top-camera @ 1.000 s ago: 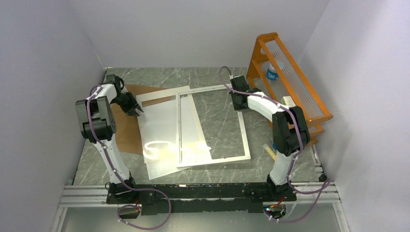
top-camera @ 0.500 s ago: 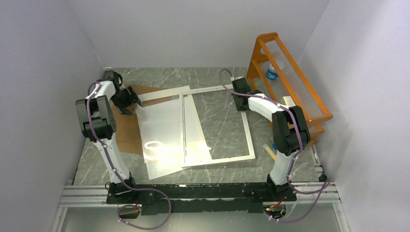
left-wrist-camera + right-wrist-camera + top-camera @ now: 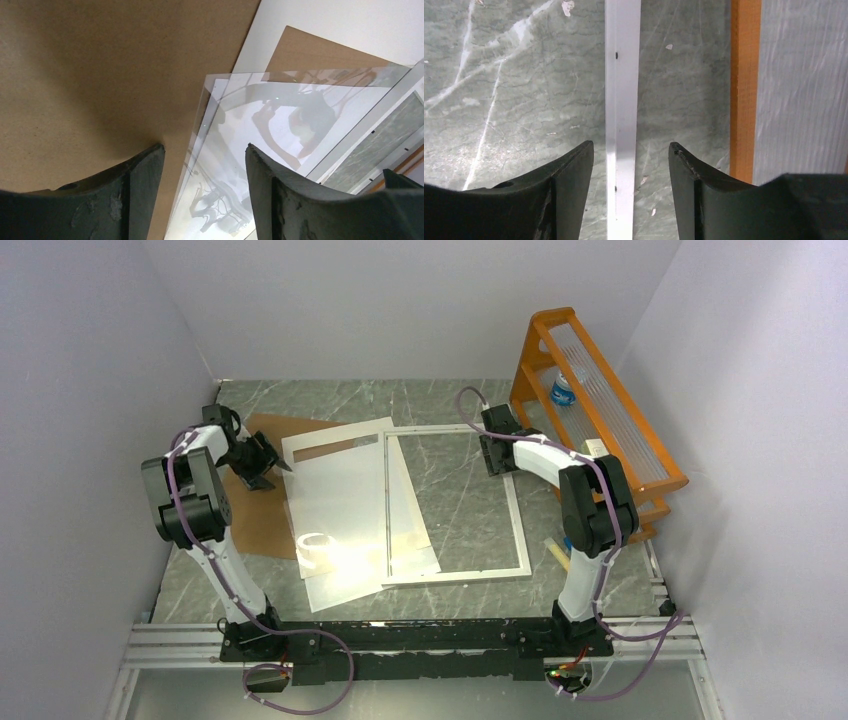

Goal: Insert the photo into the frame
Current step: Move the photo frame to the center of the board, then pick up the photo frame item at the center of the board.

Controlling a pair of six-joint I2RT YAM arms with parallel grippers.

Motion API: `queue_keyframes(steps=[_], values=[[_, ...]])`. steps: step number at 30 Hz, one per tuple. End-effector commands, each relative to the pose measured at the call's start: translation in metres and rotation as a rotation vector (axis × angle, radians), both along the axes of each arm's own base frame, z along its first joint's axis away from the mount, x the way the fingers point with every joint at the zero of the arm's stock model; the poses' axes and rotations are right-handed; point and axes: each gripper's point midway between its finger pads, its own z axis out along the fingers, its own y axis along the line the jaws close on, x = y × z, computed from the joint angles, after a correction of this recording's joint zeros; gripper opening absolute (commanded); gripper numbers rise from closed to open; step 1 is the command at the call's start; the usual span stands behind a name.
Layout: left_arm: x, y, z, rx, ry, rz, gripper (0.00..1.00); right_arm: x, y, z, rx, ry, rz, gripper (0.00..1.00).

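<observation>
The frame (image 3: 455, 575), a narrow white border, lies flat mid-table, its left bar over a stack of white sheets (image 3: 340, 510). The photo's picture side is hidden; I cannot pick it out among those sheets. My right gripper (image 3: 497, 468) hangs open over the frame's far right bar; the white bar (image 3: 622, 100) runs between the right gripper's (image 3: 630, 143) fingers, untouched. My left gripper (image 3: 280, 466) is open at the stack's far left corner. The left gripper (image 3: 204, 146) holds nothing and hovers over the brown backing board (image 3: 100, 75) and a clear reflective pane (image 3: 280, 125).
A white card mat (image 3: 350, 25) with a cut-out lies over the brown board (image 3: 258, 515). An orange rack (image 3: 600, 400) holding a bottle (image 3: 563, 390) stands along the right wall, close to the frame's bar. White walls enclose the table.
The frame has slid a little to the right. The right gripper has opened off the frame's bar. The left gripper has opened but barely moved.
</observation>
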Motion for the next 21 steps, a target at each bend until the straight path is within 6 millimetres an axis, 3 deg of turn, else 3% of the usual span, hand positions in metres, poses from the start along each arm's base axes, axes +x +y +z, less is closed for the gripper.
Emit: queue_keyframes(steps=[1, 6, 10, 14, 17, 21], values=[[-0.03, -0.015, -0.021, -0.108, 0.096, 0.008, 0.65, 0.014, 0.019, 0.05, 0.129, -0.1, -0.043, 0.6], [-0.027, -0.032, -0.02, -0.228, 0.052, 0.008, 0.58, 0.008, 0.094, 0.072, 0.31, -0.079, 0.071, 0.6], [-0.037, -0.043, -0.028, -0.285, 0.068, 0.017, 0.57, -0.013, 0.158, 0.065, 0.408, -0.016, 0.178, 0.59], [-0.04, -0.048, -0.029, -0.308, 0.062, 0.012, 0.5, -0.036, 0.207, 0.056, 0.582, 0.071, 0.247, 0.57], [-0.039, -0.047, -0.025, -0.301, 0.045, 0.006, 0.39, -0.046, 0.222, 0.051, 0.666, 0.114, 0.258, 0.57], [-0.034, -0.046, -0.016, -0.291, -0.001, -0.016, 0.2, -0.05, 0.224, 0.04, 0.675, 0.146, 0.256, 0.55]])
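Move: The right hand is open astride the frame's right bar, about 4 cm above the table. The white mat's middle is some 36 cm left and 4 cm back; the frame's middle is about 12 cm left and 6 cm back. From the left hand, about 3 cm up, the mat's middle is some 16 cm right and 3 cm back, its left edge barely 2 cm right; the brown board's middle is roughly 7 cm right, 2 cm back. The right hand leaves the frame's right bar with its fingers staying open, rises about 5 cm and sweeps some 21 cm left over the frame, drawing back 5 cm late on and tipping its fingertips some 30 degrees leftward, to hang over the mat's right edge. The left hand shifts about 3 cm right and slightly back, sinks a little, tilts its fingertips to the right and closes most of the way around the left edge of the mat and clear sheet, coming into contact there. ##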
